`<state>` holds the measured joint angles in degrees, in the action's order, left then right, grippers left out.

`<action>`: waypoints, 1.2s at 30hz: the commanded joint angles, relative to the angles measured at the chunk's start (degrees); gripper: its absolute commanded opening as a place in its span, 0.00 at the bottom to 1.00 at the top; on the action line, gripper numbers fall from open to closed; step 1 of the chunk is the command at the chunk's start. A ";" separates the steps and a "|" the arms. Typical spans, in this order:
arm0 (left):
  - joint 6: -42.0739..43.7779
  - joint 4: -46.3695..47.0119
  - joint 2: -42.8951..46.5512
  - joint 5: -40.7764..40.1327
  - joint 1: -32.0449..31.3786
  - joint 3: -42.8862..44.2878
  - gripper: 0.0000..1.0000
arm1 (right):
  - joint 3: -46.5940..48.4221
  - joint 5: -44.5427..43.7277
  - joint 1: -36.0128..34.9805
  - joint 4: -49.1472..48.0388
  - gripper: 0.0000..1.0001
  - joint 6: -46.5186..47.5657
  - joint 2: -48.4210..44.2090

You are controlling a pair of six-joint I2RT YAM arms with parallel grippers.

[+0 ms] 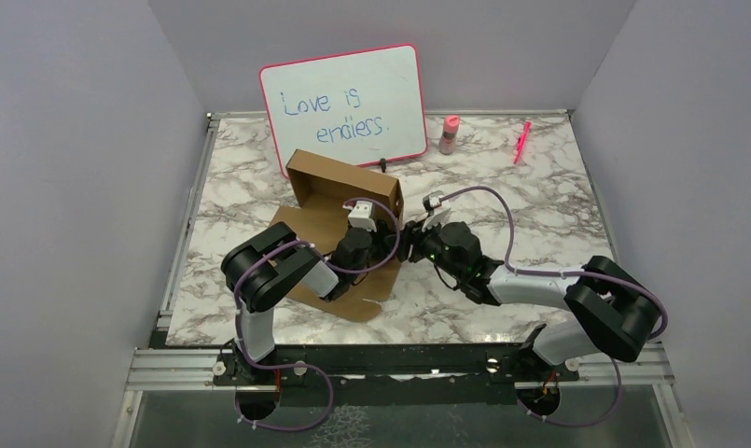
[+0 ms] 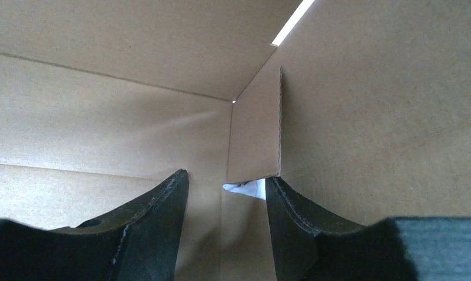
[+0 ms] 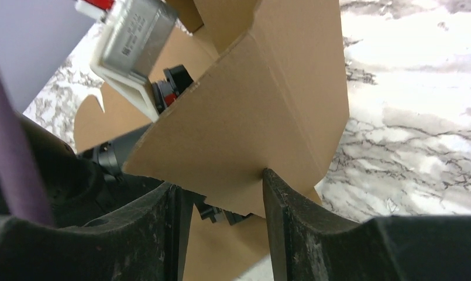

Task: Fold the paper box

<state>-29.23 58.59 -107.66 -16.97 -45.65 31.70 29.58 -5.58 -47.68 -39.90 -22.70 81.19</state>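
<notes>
The paper box (image 1: 339, 182) is brown corrugated cardboard, partly folded, with its back wall upright and a flat panel lying toward the arms. My left gripper (image 1: 381, 238) is inside it. In the left wrist view its jaws (image 2: 227, 175) stand open facing an inner corner of the box (image 2: 133, 117), and the right fingertip (image 2: 274, 184) touches the lower corner of a side flap. My right gripper (image 1: 416, 238) is at the box's right side. Its jaws (image 3: 220, 179) are open, with a raised flap (image 3: 262, 117) just beyond the tips and nothing clamped.
A pink-framed whiteboard (image 1: 345, 105) leans against the back wall behind the box. A pink bottle (image 1: 449, 134) and a pink marker (image 1: 521, 141) lie at the back right of the marble table (image 1: 539, 205). Grey walls close in three sides.
</notes>
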 commanded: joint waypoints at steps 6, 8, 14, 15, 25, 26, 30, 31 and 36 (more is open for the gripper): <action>0.45 -3.37 7.46 0.15 -0.54 -4.62 0.59 | -1.33 0.89 -0.39 -3.37 0.53 0.72 0.19; 0.30 -3.81 9.74 -0.43 -0.50 -5.77 0.61 | -1.22 0.91 -0.39 -3.39 0.53 0.81 0.24; 0.21 -6.94 15.82 -0.74 -0.48 -8.48 0.65 | -0.93 1.98 -0.40 -3.63 0.53 0.73 0.80; 0.41 -7.41 16.91 -0.63 -0.49 -9.09 0.65 | -0.90 2.29 -0.40 -3.54 0.53 0.73 0.77; 2.24 -8.84 27.14 5.31 -1.84 -16.45 0.75 | -0.32 2.37 -0.34 -3.54 0.54 0.75 1.61; 2.78 -8.82 27.93 5.48 -2.28 -16.90 0.76 | -0.29 2.39 -0.31 -3.69 0.54 0.66 1.72; 4.59 -8.55 28.37 5.90 -4.15 -16.44 0.79 | -0.06 2.16 -0.34 -3.72 0.55 0.38 2.01; 4.95 -8.44 27.85 5.94 -4.55 -15.84 0.79 | -0.01 2.16 -0.39 -3.74 0.55 0.32 2.04; 5.55 -7.54 23.43 5.18 -5.34 -12.03 0.80 | 0.53 2.58 -0.37 -3.45 0.55 0.29 2.36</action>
<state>-25.28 49.58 -81.36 -12.71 -50.41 16.32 28.60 -4.14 -47.68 -41.08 -22.48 82.65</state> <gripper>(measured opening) 0.795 0.545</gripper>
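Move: My left hand is inside the half-folded box. The near edge of its right side wall is about 3 cm back and 3 cm to the right, its middle some 5 cm above my fingers. The inner corner flap is roughly 6 cm ahead and 3 cm right, and the back wall's middle about 10 cm ahead and 9 cm left. From my right hand, outside that wall, the same near edge is level, about 2 cm left, its middle 5 cm lower. I draw my left hand back out of the box corner, about 8 cm, rising some 4 cm and veering left at first, then swinging back to the right as it turns about 10 degrees clockwise. Its half-open fingers spread wide, their gap ending up facing the side wall's near edge. My right fingers stay against that wall's outer face, easing down about a centimetre. ##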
